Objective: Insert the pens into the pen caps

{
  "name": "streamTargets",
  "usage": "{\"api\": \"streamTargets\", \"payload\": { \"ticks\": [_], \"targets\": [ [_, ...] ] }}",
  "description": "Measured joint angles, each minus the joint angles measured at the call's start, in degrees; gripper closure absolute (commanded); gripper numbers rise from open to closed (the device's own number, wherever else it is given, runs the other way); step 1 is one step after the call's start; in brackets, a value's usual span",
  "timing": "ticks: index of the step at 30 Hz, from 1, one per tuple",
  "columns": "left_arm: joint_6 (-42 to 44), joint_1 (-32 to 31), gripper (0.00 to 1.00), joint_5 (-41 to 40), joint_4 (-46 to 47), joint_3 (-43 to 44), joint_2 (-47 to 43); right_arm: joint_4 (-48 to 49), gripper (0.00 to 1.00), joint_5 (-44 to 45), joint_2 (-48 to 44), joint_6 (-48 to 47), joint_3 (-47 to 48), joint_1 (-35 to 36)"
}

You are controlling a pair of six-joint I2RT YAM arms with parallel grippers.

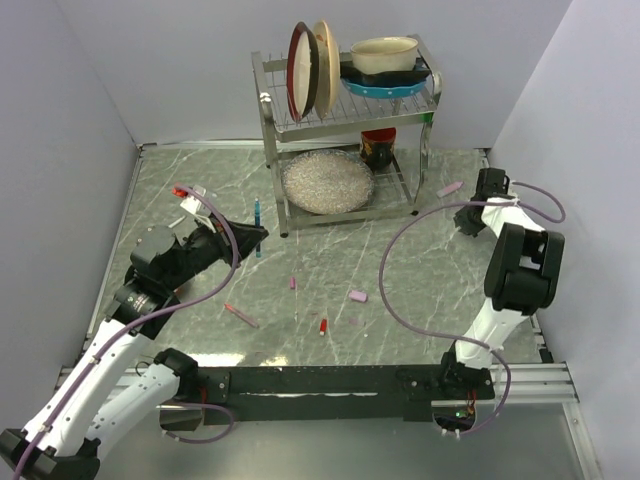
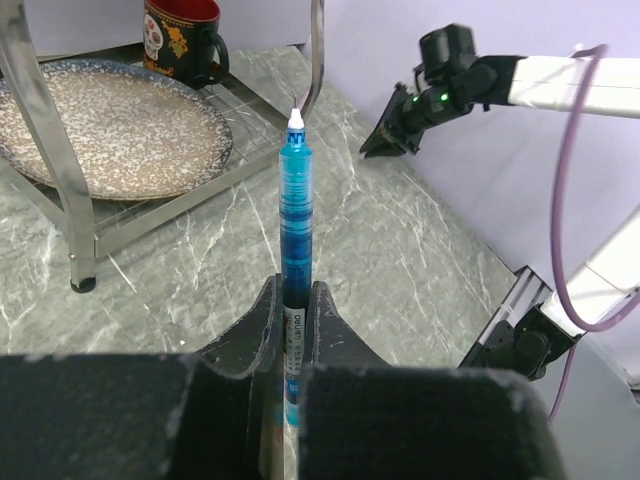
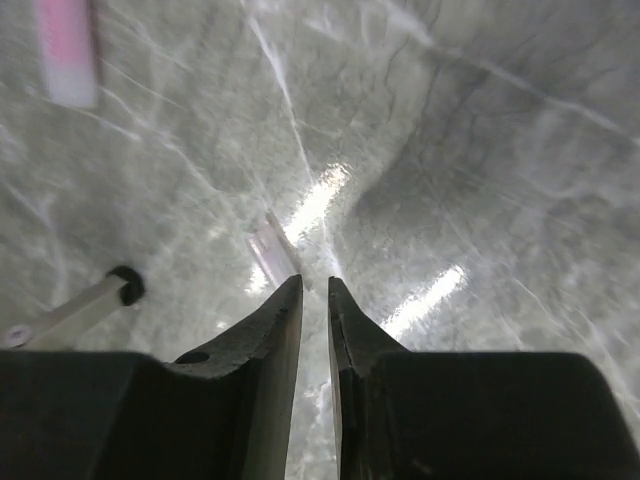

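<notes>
My left gripper [image 2: 293,285] is shut on a blue pen [image 2: 296,200], which stands out past the fingertips with its white tip up; from above the gripper [image 1: 258,233] holds the pen [image 1: 257,212] left of the rack. On the table lie a magenta cap [image 1: 293,283], a pale pink cap [image 1: 357,296], a red cap [image 1: 323,326] and a reddish-pink pen [image 1: 241,315]. My right gripper [image 3: 315,282] hangs low over the table at the back right [image 1: 468,217], its jaws a narrow gap apart with nothing between. A small pale see-through piece [image 3: 270,243] lies just ahead of its left finger. A wide pink pen [image 3: 65,50] lies farther off.
A metal dish rack [image 1: 345,130] stands at the back with plates and a bowl on top, a glass plate [image 2: 100,130] and a red mug [image 2: 185,35] below. Its foot [image 3: 125,285] is close to my right gripper. One white pen lies at the far left.
</notes>
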Motion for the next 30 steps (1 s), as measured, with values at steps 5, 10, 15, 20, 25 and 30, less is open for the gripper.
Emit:
{"api": "streamTargets", "payload": {
  "ticks": [5,10,15,20,25,30],
  "targets": [
    [0.24,0.0,0.99,-0.57,0.0,0.0,0.02,-0.28,0.77,-2.49,4.61,-1.7,1.25,-0.26],
    [0.26,0.0,0.99,-0.55,0.0,0.0,0.02,-0.15,0.76,-5.05,7.43,-4.09,4.48,-0.46],
    [0.28,-0.02,0.99,-0.55,0.0,0.0,0.0,-0.31,0.76,-6.58,10.05,-6.78,7.61,-0.48],
    [0.31,-0.02,0.99,-0.57,0.0,0.0,0.0,-0.22,0.74,-9.94,12.57,-9.75,9.55,-0.48],
    [0.28,0.0,0.99,-0.59,0.0,0.0,0.0,1.18,0.73,-14.51,12.59,-12.39,9.09,-0.26],
    [0.28,-0.02,0.99,-0.57,0.0,-0.02,0.0,1.99,0.72,-15.76,12.46,-15.54,8.5,1.33]
  ]
}}
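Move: Ahead of the right hand by about 5 cm and some 4 cm to its left, around 5 cm below, lies a small clear pen cap. The rack's front foot stands roughly 11 cm ahead and 10 cm left of the hand, and a pink pen cap lies about 17 cm ahead and 1 cm left. From the left hand, holding the blue pen, the clear cap is about 23 cm ahead, 45 cm right and 31 cm below. Sinking first by about 3 cm, the right hand then slides forward some 4 cm low over the table and lastly left about 3 cm, turning a little over 20 degrees counter-clockwise, to bring its slightly open fingertips to the clear cap. The fingers keep their narrow gap. The left hand stays still, keeping its hold on the blue pen. ##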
